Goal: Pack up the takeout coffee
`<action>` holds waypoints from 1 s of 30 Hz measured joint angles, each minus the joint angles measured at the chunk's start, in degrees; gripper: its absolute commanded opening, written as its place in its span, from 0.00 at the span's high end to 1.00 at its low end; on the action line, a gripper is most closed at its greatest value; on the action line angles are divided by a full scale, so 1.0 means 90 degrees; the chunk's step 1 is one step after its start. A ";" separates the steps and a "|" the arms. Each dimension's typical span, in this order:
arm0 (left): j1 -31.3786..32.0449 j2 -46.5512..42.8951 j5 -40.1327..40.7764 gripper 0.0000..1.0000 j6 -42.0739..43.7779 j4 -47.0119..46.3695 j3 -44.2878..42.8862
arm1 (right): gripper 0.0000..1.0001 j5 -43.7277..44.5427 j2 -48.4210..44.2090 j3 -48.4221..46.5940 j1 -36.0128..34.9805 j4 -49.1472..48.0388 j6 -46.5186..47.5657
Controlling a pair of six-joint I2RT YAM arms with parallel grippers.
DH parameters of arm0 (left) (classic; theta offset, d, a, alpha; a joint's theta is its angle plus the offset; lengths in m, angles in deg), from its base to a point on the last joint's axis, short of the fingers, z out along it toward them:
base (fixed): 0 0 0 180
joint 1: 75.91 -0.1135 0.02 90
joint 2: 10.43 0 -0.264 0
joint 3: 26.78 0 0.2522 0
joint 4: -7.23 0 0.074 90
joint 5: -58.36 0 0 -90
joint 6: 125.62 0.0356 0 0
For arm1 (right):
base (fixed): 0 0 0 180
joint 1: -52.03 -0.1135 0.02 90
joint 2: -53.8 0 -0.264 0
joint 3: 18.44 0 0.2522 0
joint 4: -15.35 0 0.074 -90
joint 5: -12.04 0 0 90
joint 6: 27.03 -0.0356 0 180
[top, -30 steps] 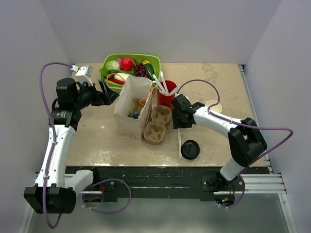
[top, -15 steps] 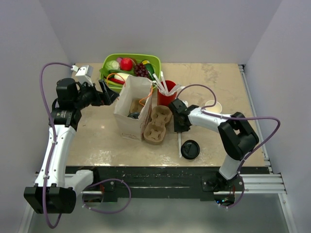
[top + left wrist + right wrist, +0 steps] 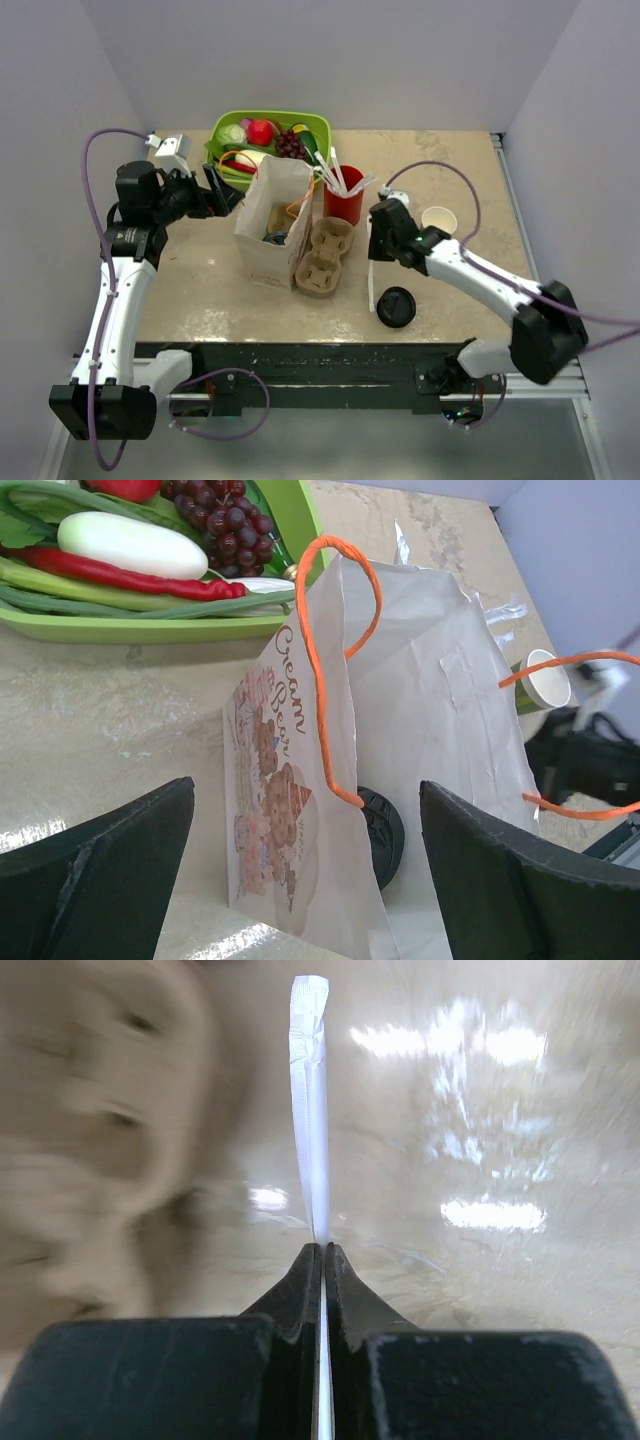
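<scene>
The takeout coffee's green paper cup [image 3: 440, 219] stands open on the table, right of my right gripper, and shows in the left wrist view [image 3: 545, 680] past the bag. Its black lid [image 3: 396, 306] lies apart near the front edge. My right gripper [image 3: 373, 246] [image 3: 323, 1250] is shut on a thin white wrapped stick [image 3: 310, 1110] [image 3: 371, 285], beside the brown cup carrier [image 3: 322, 257]. My left gripper [image 3: 225, 195] [image 3: 307, 830] stands wide open at the left side of the paper bag [image 3: 272, 220] [image 3: 300, 780], holding nothing.
A red cup [image 3: 343, 205] with white sticks stands behind the carrier. A green tray [image 3: 268, 135] of vegetables and fruit sits at the back. The bag has orange handles [image 3: 330, 660], and a dark round thing [image 3: 385, 835] shows in it.
My right gripper has closed onto the white stick, and its arm has swung out to the right. The left arm has not moved.
</scene>
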 measured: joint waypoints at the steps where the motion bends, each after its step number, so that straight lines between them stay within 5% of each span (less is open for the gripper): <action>1: 0.0000 0.0000 0.0005 0.02 0.0000 0.0000 0.0000 | 1.00 -0.0007 -0.0435 0.0002 0.0000 -0.0102 0.0066; 8: 0.0000 -0.0024 0.0019 0.02 0.0000 0.0000 0.0000 | 1.00 0.0063 -0.2773 -0.0338 0.0000 -0.1166 0.0736; 13: 0.0000 -0.0066 0.0017 0.02 0.0000 0.0000 0.0000 | 1.00 -0.0182 -0.3211 -0.0566 0.0002 -0.2917 0.1530; 22: 0.0000 -0.0107 0.0015 0.02 -0.0002 0.0000 0.0000 | 1.00 -0.1753 -0.0716 -0.2977 -0.0061 -0.6016 0.2217; 30: 0.0000 -0.0163 0.0104 0.01 -0.0007 0.0002 0.0000 | 0.99 -0.2336 0.0777 -0.3206 -0.0736 -0.6523 0.3152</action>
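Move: The right gripper already holds the wrapped straw, about 7 cm above the table. From it, the paper bag's middle lies roughly 21 cm left, 4 cm ahead and 3 cm higher. The red straw holder stands about 6 cm left and 11 cm ahead, the cardboard tray 11 cm left and 2 cm ahead, the black lid 9 cm back and 5 cm right, all lower. From the left hand, the bag is some 9 cm right, 1 cm ahead and 18 cm below. Keep the straw pinched in the right gripper and raise it steeply, about 45 cm, tipping the fingers from slanting down to slightly above level. Near the top, swing it left some 18 cm and a little forward until it is high above the bag's mouth, turning it counter-clockwise on the way, and start lowering for the last 7 cm. ##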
